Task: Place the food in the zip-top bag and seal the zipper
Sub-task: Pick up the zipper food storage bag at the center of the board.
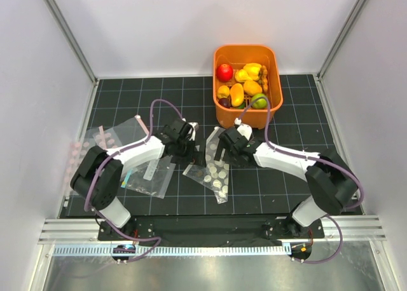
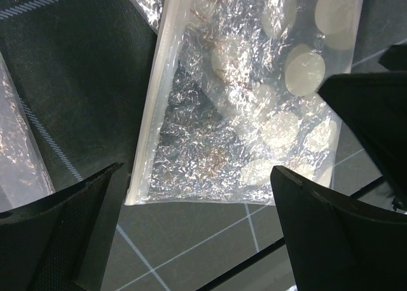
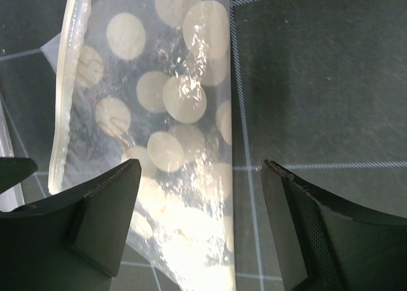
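Note:
The food lies in an orange basket (image 1: 277,81) at the back: a red apple (image 1: 224,72), a yellow pepper (image 1: 252,70), a mango (image 1: 236,95) and a green lime (image 1: 259,101). The zip-top bag (image 1: 215,171) (image 2: 241,100) (image 3: 159,100), clear with white dots, lies flat and empty on the black mat between both arms. Its zipper (image 2: 150,113) (image 3: 63,107) runs along one long edge. My left gripper (image 1: 193,155) (image 2: 197,234) hangs open just off the bag's short end, holding nothing. Over the bag's other end, my right gripper (image 1: 222,152) (image 3: 200,227) stands open, the bag's side edge under its gap.
Other clear bags lie to the left: one with a teal strip (image 1: 145,171) and one with pink dots (image 1: 109,138). White walls enclose the black gridded mat (image 1: 299,107). The basket stands just behind the right gripper.

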`<state>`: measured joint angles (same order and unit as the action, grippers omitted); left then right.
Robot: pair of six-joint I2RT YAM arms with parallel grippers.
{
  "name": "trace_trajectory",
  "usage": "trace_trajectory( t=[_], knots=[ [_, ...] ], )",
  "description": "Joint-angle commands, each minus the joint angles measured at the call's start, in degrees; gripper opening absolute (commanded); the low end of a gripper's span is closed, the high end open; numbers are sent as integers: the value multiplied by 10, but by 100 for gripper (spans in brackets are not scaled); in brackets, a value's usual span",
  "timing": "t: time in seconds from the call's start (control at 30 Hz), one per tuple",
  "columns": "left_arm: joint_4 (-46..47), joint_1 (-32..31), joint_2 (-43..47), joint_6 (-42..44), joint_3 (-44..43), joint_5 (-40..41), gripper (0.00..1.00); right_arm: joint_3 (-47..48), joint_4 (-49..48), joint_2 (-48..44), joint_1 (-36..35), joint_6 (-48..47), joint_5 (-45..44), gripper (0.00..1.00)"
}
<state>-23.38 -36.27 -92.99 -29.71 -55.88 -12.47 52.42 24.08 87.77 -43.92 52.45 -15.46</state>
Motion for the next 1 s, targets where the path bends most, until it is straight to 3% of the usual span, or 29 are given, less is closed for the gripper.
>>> trace_trajectory(
  t=[0.0, 0.07, 0.17, 0.2, 0.27, 0.3, 0.4, 0.67, 0.97],
  knots=[
    [28, 13, 15, 7, -12, -18, 100, 0, -61, 24, -2, 13, -5, 84],
    [29, 24, 26, 7, -8, -27, 100, -4, -68, 37, -2, 14, 1, 84],
    [29, 43, 45, 5, 1, -41, 100, -9, -91, 63, -2, 17, 10, 69],
    [27, 54, 49, 5, 5, -46, 100, -10, -94, 68, -1, 16, 10, 52],
    [26, 66, 61, 5, 12, -62, 100, -6, -91, 72, -2, 11, 6, 40],
    [26, 82, 64, 4, 15, -70, 100, -4, -90, 72, -2, 1, 6, 27],
    [27, 113, 74, 2, 17, -110, 100, -7, -109, 52, -1, -27, 20, 1],
    [7, 152, 131, -20, -19, -173, 100, -61, -212, -82, -2, -98, 131, 1],
    [34, 211, 178, -144, -63, -299, 100, 16, -173, -186, -1, -142, 176, 1]
  ],
)
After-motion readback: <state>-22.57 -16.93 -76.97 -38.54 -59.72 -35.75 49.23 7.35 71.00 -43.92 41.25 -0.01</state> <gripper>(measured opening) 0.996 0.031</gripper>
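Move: The zipper bag lies flat on the board between the two hands. Its middle is about 6 cm left, 2 cm back and 4 cm below the right hand, whose open fingers are over its right edge. From the left hand the bag's middle is roughly 6 cm right, 2 cm back and 4 cm below. The orange basket's middle is some 24 cm ahead and 6 cm right of the right hand, about level in height. Down some 3 cm and slightly left goes the right hand, its fingers closing on the bag's right side by the edge; pinching it, the hand then rises about 15 cm and drifts left, fingers swinging to point more left and forward. The left hand, still wide open, eases forward-left, then climbs 15 cm in all, its fingers turning to point more rightward towards the bag. ##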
